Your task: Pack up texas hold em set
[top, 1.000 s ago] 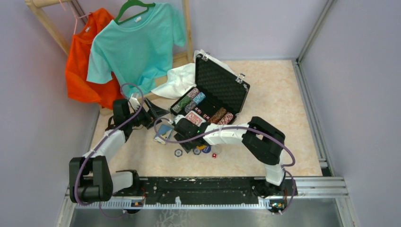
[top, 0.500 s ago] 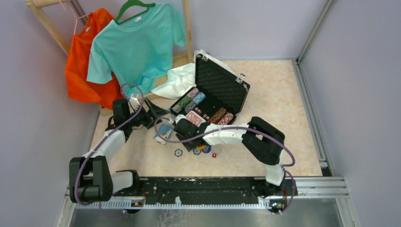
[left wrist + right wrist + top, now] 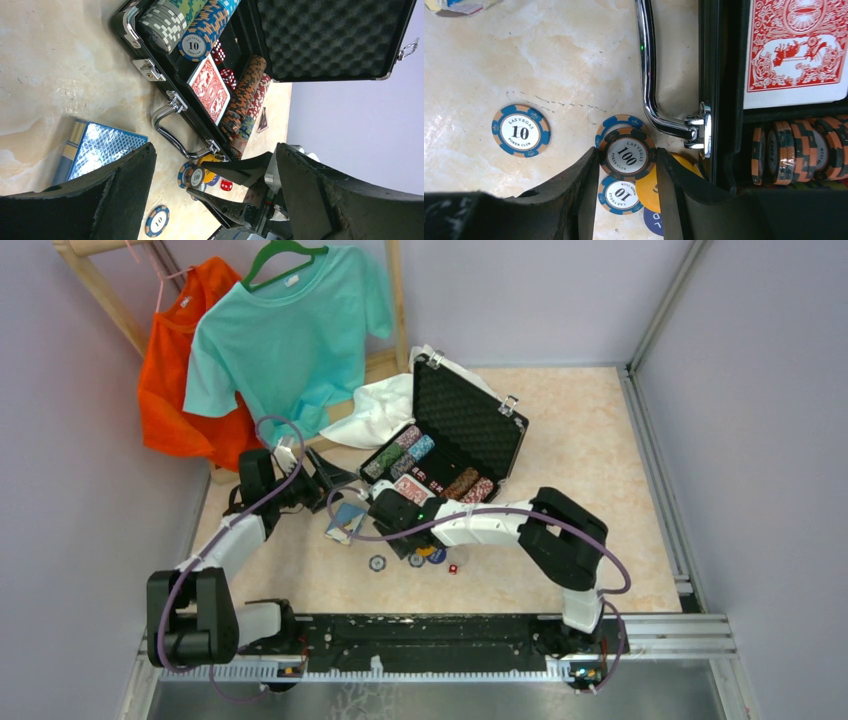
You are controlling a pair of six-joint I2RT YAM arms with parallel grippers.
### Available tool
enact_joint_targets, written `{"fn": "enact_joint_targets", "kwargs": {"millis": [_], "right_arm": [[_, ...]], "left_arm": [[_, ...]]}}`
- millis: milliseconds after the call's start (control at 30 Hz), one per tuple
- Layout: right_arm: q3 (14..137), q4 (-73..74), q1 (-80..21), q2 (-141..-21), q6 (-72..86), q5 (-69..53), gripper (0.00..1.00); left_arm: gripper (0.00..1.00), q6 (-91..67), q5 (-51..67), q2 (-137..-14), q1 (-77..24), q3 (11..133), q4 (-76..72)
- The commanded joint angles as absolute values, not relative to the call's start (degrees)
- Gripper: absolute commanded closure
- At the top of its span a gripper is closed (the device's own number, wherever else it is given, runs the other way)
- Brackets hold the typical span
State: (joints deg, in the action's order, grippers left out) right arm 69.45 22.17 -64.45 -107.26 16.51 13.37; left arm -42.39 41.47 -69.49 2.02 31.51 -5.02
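The black case lies open with rows of poker chips, a red card deck and red dice inside. My right gripper is shut on a black-and-orange "100" chip, just off the case's chrome handle; its fingers touch both edges. Under it lie blue "10" chips, a yellow button and a blue button. Another "10" chip lies apart to the left. The blue card deck lies on the table by my open left gripper.
A red die sits on the table near the loose chips. White cloth is bunched behind the case. Orange and teal shirts hang on a wooden rack at back left. Walls close in left and right.
My right gripper's fingers have closed in onto the "100" chip. The right arm shifted slightly. The left arm has stayed still.
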Motion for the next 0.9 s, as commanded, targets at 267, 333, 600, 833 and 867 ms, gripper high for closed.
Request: {"fn": "enact_joint_targets", "kwargs": {"millis": [267, 333, 600, 833, 867], "right_arm": [[70.6, 21.6, -65.0, -96.1, 14.1, 14.3, 0.68], [70.3, 21.9, -65.0, -94.3, 13.7, 14.3, 0.68], [69.9, 23.1, -65.0, -88.7, 12.2, 15.3, 0.68], [68.8, 22.4, -65.0, -86.6, 11.3, 14.9, 0.68], [68.7, 22.3, -65.0, -86.3, 11.3, 14.9, 0.68]], "left_arm": [[0.10, -41.3, 49.7, -70.9, 0.4, 30.9, -5.9], [0.12, -40.8, 52.2, -72.1, -1.2, 31.1, -5.7], [0.23, -40.2, 58.1, -75.4, -9.6, 32.3, -6.4], [0.34, -43.1, 63.1, -78.4, -12.8, 31.9, -11.8], [0.34, -43.2, 63.3, -78.4, -12.8, 31.9, -11.9]]}}
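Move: My right fingers already pinch the 100 chip, close over the table. From my left hand that chip is about 10 cm back, 13 cm to the right and 10 cm lower; the blue card box lies some 3 cm back, 1 cm right and 11 cm below. From my right hand, my left gripper is about 10 cm ahead, 13 cm left and 10 cm up; the case handle is some 7 cm ahead and 3 cm left, the yellow button level and 4 cm right, both near chip height. I raise the 100 chip almost straight up, about 12 cm, keeping my right pinch on it and tilting that wrist some 15 degrees so the fingers swing out to the left. Meanwhile I sweep my open left gripper about 12 cm to the right and back towards the chip, nearly level, turning it some 30 degrees clockwise and closing it part-way, until one finger comes close beside the chip's edge. ##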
